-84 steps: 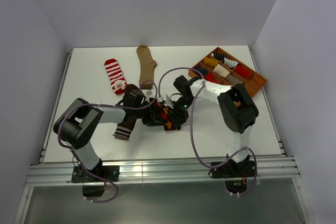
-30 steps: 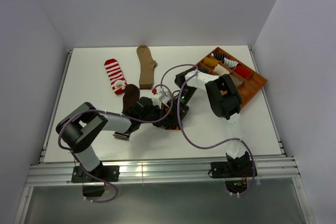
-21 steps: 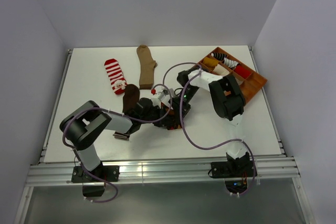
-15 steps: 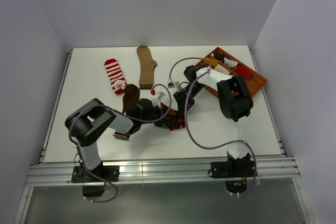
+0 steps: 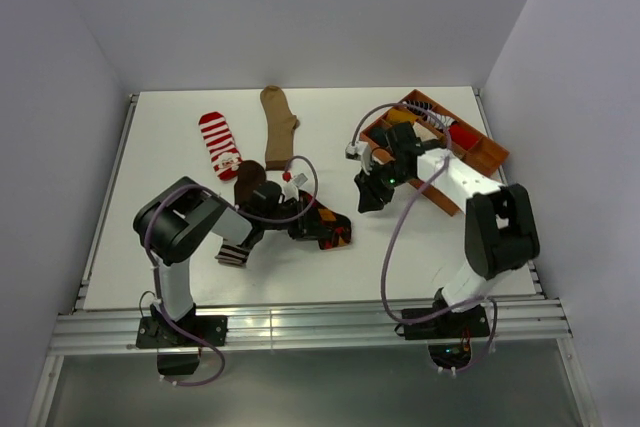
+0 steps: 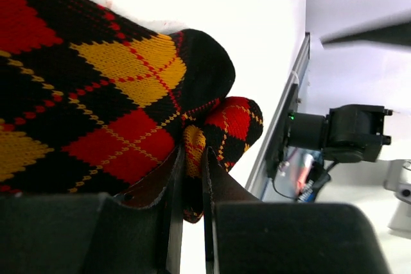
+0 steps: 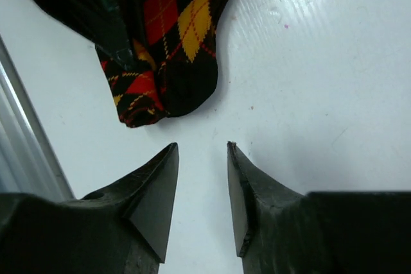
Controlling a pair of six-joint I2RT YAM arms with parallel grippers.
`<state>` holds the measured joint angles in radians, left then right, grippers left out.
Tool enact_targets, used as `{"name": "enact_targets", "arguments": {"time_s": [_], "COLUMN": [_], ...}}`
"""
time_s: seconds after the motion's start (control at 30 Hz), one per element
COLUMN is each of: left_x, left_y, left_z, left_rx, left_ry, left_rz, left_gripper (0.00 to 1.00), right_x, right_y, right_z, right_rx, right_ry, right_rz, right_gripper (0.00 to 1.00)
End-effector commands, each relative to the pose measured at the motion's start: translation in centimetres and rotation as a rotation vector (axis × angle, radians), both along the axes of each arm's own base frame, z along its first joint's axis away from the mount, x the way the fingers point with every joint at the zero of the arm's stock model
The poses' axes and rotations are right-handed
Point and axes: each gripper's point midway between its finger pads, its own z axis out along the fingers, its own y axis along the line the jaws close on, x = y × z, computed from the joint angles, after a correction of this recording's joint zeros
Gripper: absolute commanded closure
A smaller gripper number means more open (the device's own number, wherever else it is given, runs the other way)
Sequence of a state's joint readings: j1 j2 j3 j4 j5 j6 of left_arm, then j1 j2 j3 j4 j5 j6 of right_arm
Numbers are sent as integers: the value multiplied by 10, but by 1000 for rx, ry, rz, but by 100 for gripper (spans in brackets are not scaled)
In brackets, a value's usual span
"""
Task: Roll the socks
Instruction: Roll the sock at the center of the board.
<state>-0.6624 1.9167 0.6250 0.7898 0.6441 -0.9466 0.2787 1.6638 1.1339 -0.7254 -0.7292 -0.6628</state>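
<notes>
The black argyle sock (image 5: 328,229) with red and yellow diamonds lies bunched just left of the table's middle. My left gripper (image 5: 300,224) is shut on a fold of it; in the left wrist view that fold of the argyle sock (image 6: 96,94) sits pinched at my left gripper (image 6: 191,155). My right gripper (image 5: 367,197) hangs open and empty to the right of the argyle sock (image 7: 173,36), its tips (image 7: 202,149) a short way off the toe. A dark brown sock (image 5: 247,181) lies partly under my left arm. A tan sock (image 5: 277,127) and a red-and-white striped sock (image 5: 218,145) lie flat at the back.
A brown divided tray (image 5: 485,157) holding several rolled socks stands at the back right, just behind my right arm. The table's metal front rail (image 5: 300,327) runs along the near edge.
My right gripper has let go of the argyle sock, opened and drawn away to the right toward the tray. My left gripper has kept its hold, shifting slightly right.
</notes>
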Motion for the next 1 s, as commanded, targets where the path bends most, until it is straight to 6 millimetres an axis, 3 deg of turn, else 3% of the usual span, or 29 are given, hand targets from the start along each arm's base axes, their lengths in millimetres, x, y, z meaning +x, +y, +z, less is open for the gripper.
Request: {"name": "enact_targets", "arguments": {"time_s": [0.0,0.03,0.17,0.4,0.97], "left_x": [-44,-45,-46,-46,-47], "left_y": [38,41,51,54,52], "left_z": [-64,-67,-74,-81,-80], "left_rx": [221,245,310,348,334], "left_ry": [288,319,359,408,415], "left_rz": [-36,-37,-52,-59,-80], "left_gripper": [100,100,100,100,100], "right_x": [7,2,-28,-59,-76], "right_y": [4,5,23,50,68], "right_z": [13,22,11,-3,-32], "right_rx": [-1,2,-23,-80,-159], "right_ry": [-257,-312,-405,-574,-715], "right_rz": [99,118,249,371,482], "right_gripper": [55,53,47,42,36]}}
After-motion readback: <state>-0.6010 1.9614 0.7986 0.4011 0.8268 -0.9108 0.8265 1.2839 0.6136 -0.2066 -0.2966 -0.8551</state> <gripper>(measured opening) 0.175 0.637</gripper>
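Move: The left gripper already pinches the folded near edge of the argyle sock, whose free end sticks out about 4 cm to its right and 1 cm back. From the right hand that folded end lies some 8 cm back, 7 cm left and 6 cm below; the flat sock body is roughly 12 cm left and 2 cm back. The divided box's middle is about 14 cm ahead of the right hand and 16 cm to its right; the dark brown sock lies 19 cm left and 6 cm ahead of the left gripper. Bring the right gripper back and left, about 10 cm in all, rising slightly at first and then sinking towards the folded end beside the left fingertips. Roll it some 45 degrees about its fingers, counter-clockwise seen from behind the hand, while spreading them wider. Keep the left pinch shut on the fold and roll that gripper a further 15 degrees, far side dipping. ##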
